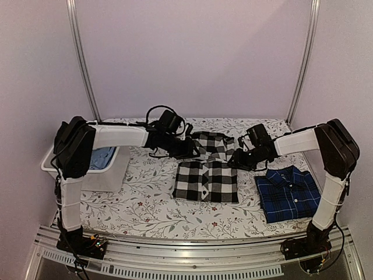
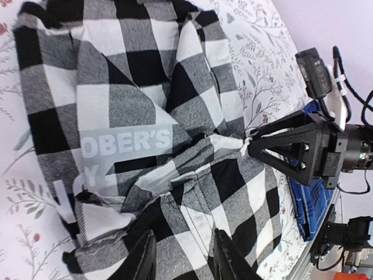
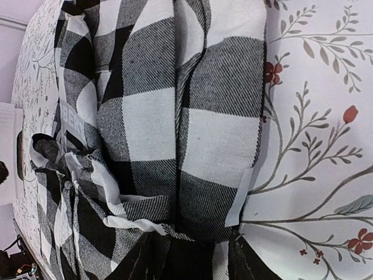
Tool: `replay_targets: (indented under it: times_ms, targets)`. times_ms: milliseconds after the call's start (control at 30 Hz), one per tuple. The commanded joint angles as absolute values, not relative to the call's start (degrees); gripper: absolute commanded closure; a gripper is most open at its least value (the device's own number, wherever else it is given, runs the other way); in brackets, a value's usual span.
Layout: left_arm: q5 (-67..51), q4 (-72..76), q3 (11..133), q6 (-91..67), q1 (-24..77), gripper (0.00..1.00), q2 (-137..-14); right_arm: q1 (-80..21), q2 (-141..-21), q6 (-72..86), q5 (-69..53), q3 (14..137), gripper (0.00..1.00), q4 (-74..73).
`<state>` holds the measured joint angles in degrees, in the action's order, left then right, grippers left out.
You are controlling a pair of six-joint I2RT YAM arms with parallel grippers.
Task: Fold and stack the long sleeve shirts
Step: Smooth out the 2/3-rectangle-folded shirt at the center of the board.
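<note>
The black-and-white check shirt (image 1: 207, 179) lies part-folded in the middle of the table, its upper part bunched (image 1: 211, 143). My left gripper (image 1: 189, 150) hovers at the shirt's upper left. In the left wrist view it (image 2: 186, 256) is open, with the check cloth (image 2: 134, 116) under the gap. My right gripper (image 1: 238, 158) is at the shirt's upper right edge. Its jaws (image 3: 195, 259) stand apart around a thick fold of the check cloth (image 3: 151, 116). The navy plaid shirt (image 1: 288, 193) lies folded at the right.
A white bin (image 1: 111, 175) holding blue cloth stands at the left edge of the floral tablecloth (image 1: 145, 204). Metal posts rise at the back corners. The right gripper (image 2: 252, 146) shows in the left wrist view, tip against the cloth's edge.
</note>
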<state>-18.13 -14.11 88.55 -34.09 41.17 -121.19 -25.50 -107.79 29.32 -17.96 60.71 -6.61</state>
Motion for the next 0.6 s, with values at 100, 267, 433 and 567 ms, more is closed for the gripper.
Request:
replay_targets:
  times_ms: [100,267,433,567]
  targets:
    - [-14.5,-13.1,80.5,-32.6,37.4,0.66,-112.1,-26.8,-97.1,27.9,-9.6,61.5,0.56,-12.4]
    - [-13.0,-14.4,77.9,-32.0,36.8,0.66,-111.7,-31.0,-95.1,26.7,-8.4,64.6,0.54,-14.2]
    - [-12.7,-14.5,76.9,-32.0,36.7,0.66,-113.2,-34.8,-98.8,25.6,-8.3,68.7,0.54,-15.4]
    - [-13.3,-13.9,77.9,-31.7,36.7,0.65,-115.5,-35.8,-104.0,25.5,-8.6,71.7,0.57,-16.7]
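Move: From the left hand, the left corner of the near panel's top edge on the black-and-white shirt lies about 8 cm to the left, 1 cm ahead and 6 cm below. That panel's middle is some 4 cm to the right and 9 cm back. From the right hand, low at the panel's right corner, the shirt's middle lies about 11 cm left and 1 cm back, barely lower. The folded blue shirt is some 22 cm right and 15 cm back of the right hand. The left hand arcs about 7 cm left above the cloth towards the near panel's left corner, rising some 4 cm and sinking back to about its starting height, its opening unchanged. The right hand comes off the right corner and climbs about 10 cm, swinging 6 cm left over the shirt late in the rise and tipping its fingers up roughly 15 degrees, still half open. ##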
